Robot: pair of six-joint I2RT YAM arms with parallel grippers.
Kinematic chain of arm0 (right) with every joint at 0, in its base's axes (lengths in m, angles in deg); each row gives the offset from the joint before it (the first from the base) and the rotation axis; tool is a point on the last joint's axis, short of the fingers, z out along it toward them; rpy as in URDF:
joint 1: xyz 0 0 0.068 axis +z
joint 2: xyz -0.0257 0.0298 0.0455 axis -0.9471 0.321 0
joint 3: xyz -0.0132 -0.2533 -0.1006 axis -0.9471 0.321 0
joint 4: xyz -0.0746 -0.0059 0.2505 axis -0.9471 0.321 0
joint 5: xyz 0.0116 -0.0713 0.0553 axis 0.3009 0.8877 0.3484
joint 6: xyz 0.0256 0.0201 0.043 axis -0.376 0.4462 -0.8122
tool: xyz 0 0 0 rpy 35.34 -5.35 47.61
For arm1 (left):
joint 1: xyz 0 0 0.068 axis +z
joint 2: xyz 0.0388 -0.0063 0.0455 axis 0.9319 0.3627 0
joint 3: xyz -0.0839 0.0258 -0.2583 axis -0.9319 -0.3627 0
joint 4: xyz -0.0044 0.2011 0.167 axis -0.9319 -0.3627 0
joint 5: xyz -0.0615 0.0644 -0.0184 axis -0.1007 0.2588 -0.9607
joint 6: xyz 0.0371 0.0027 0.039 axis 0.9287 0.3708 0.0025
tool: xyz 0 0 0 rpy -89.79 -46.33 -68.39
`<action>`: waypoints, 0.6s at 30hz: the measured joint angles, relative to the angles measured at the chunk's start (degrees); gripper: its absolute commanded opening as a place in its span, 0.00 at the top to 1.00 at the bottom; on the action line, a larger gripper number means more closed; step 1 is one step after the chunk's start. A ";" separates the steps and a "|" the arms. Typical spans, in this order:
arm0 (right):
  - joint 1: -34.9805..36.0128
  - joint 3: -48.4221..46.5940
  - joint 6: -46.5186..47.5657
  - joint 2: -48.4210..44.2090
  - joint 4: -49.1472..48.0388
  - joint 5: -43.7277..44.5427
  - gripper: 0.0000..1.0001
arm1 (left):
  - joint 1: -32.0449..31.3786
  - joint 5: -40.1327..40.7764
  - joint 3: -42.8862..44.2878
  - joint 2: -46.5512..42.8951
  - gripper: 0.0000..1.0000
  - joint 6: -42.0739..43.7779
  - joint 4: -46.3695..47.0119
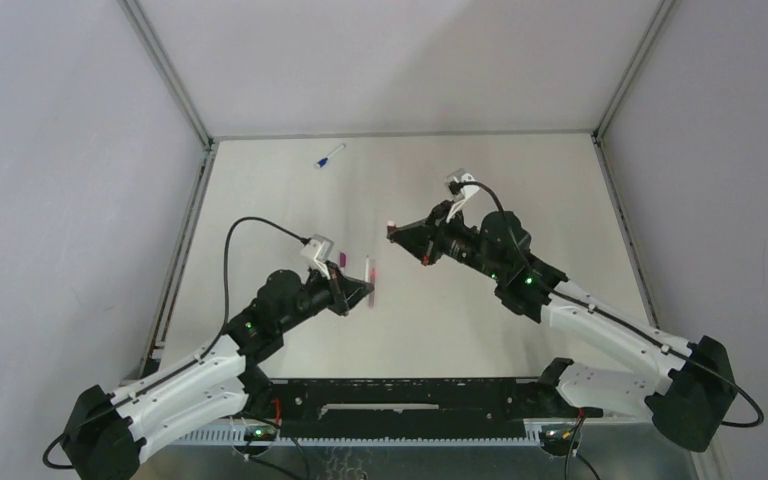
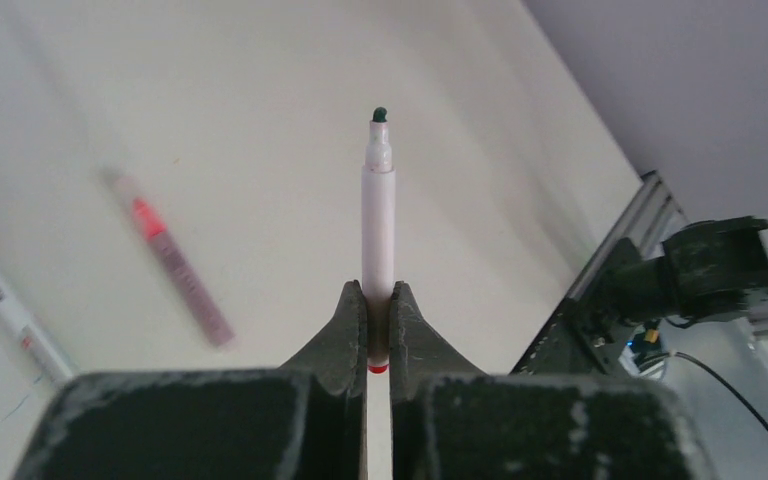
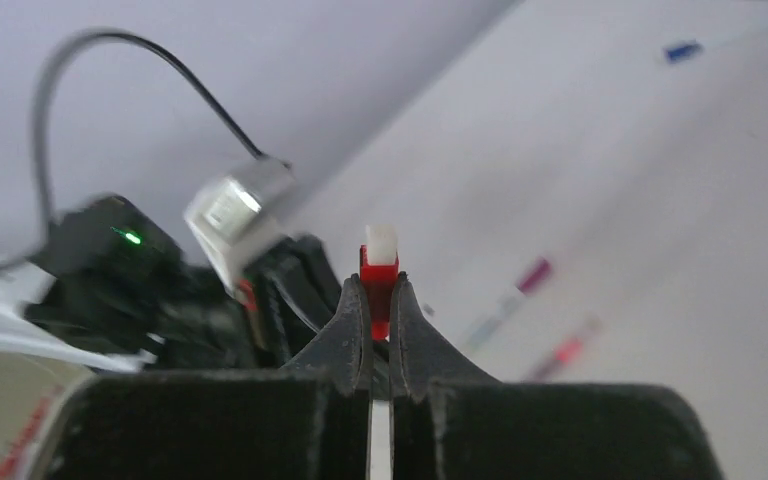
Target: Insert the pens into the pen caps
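My left gripper [image 2: 378, 290] [image 1: 365, 292] is shut on the rear end of a white pen [image 2: 378, 215]. The pen's bare dark tip points away from the wrist, and a red end plug shows between the jaws. My right gripper [image 3: 378, 282] [image 1: 395, 233] is shut on a red pen cap [image 3: 379, 272] with a white piece at its far end, held above mid-table and facing the left gripper. A pinkish pen [image 2: 172, 262] [image 1: 370, 270] and a pen with a magenta cap [image 2: 0, 290] [image 1: 345, 258] lie on the table beside the left gripper.
A pen with a blue cap [image 1: 328, 155] lies at the far side of the table [image 1: 520, 170]. Grey walls and metal rails enclose the table on three sides. The left arm's wrist camera [image 3: 238, 208] shows opposite the right gripper.
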 measured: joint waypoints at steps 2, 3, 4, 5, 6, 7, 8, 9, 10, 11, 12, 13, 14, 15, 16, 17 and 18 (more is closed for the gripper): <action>2.34 0.70 -3.37 -0.09 -7.13 -0.09 1.00 | -0.87 -0.44 0.00 0.00 1.00 -0.28 2.47; 3.56 0.94 -4.72 0.70 -10.03 0.22 1.00 | -1.49 -0.48 0.00 -0.02 1.00 -0.55 3.56; 4.70 1.25 -5.88 1.79 -11.89 0.57 1.00 | -2.05 -0.50 0.00 -0.04 1.00 -0.63 4.44; 5.88 1.70 -6.93 2.84 -13.33 0.96 1.00 | -2.56 -0.55 0.00 -0.13 1.00 -0.70 5.07; 6.93 2.21 -7.87 3.78 -14.29 1.25 1.00 | -3.21 -0.61 0.00 -0.31 1.00 -0.74 5.86; 7.56 2.58 -8.44 4.37 -14.78 1.44 1.00 | -3.65 -0.68 0.00 -0.57 1.00 -0.90 6.43; 8.24 2.91 -9.05 4.79 -15.21 1.64 1.00 | -4.11 -0.72 0.00 -1.01 1.00 -1.14 6.97; 8.57 3.10 -9.40 4.92 -15.43 1.75 1.00 | -4.39 -0.76 0.00 -1.44 1.00 -1.18 7.34; 8.76 3.21 -9.73 4.92 -15.91 1.95 1.00 | -4.66 -0.76 0.00 -1.99 1.00 -1.31 7.82; 8.76 3.21 -9.88 4.87 -16.35 2.14 1.00 | -4.85 -0.74 0.00 -2.51 1.00 -1.44 8.35; 8.79 3.21 -9.94 4.72 -16.76 2.40 1.00 | -4.96 -0.74 0.00 -2.95 1.00 -1.57 8.68; 8.81 3.21 -9.94 4.42 -16.87 2.75 1.00 | -5.01 -0.72 0.00 -3.41 1.00 -1.64 9.05; 8.81 3.21 -9.90 3.98 -16.87 3.23 1.00 | -5.03 -0.70 0.00 -3.82 1.00 -1.70 9.33; 8.81 3.21 -9.86 3.61 -16.87 3.56 1.00 | -5.07 -0.68 0.00 -4.11 1.00 -1.75 9.42; 8.81 3.21 -9.84 3.08 -16.85 3.93 1.00 | -5.11 -0.68 0.00 -4.31 1.00 -1.81 9.44; 8.81 3.21 -9.81 2.67 -16.87 4.28 1.00 | -5.16 -0.68 0.00 -4.52 1.00 -1.86 9.46; 8.81 3.21 -9.81 2.14 -16.90 4.68 1.00 | -5.22 -0.68 0.00 -4.70 1.00 -2.05 9.49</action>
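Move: The red cap in the right fingers is roughly 5 cm ahead of the left hand, 5 cm to its right and 11 cm above. The pen in the left grip, tip up, has its middle about 3 cm back, 5 cm left and 9 cm below the right hand. On the table 15 cm beneath the left hand, the pink pen lies about 8 cm ahead and 1 cm left, the purple-capped pen 7 cm farther left, level with it. The pen, still gripped near its lower end, is raised about 6 cm by the left hand, drifting slightly back and right while the hand tilts up some 15 degrees. The red cap, mouth down, comes over it: the right hand carries it about 5 cm left, 3 cm back and finally 3 cm up after a small rise and dip, rolling its left side up. Both grips stay shut. ##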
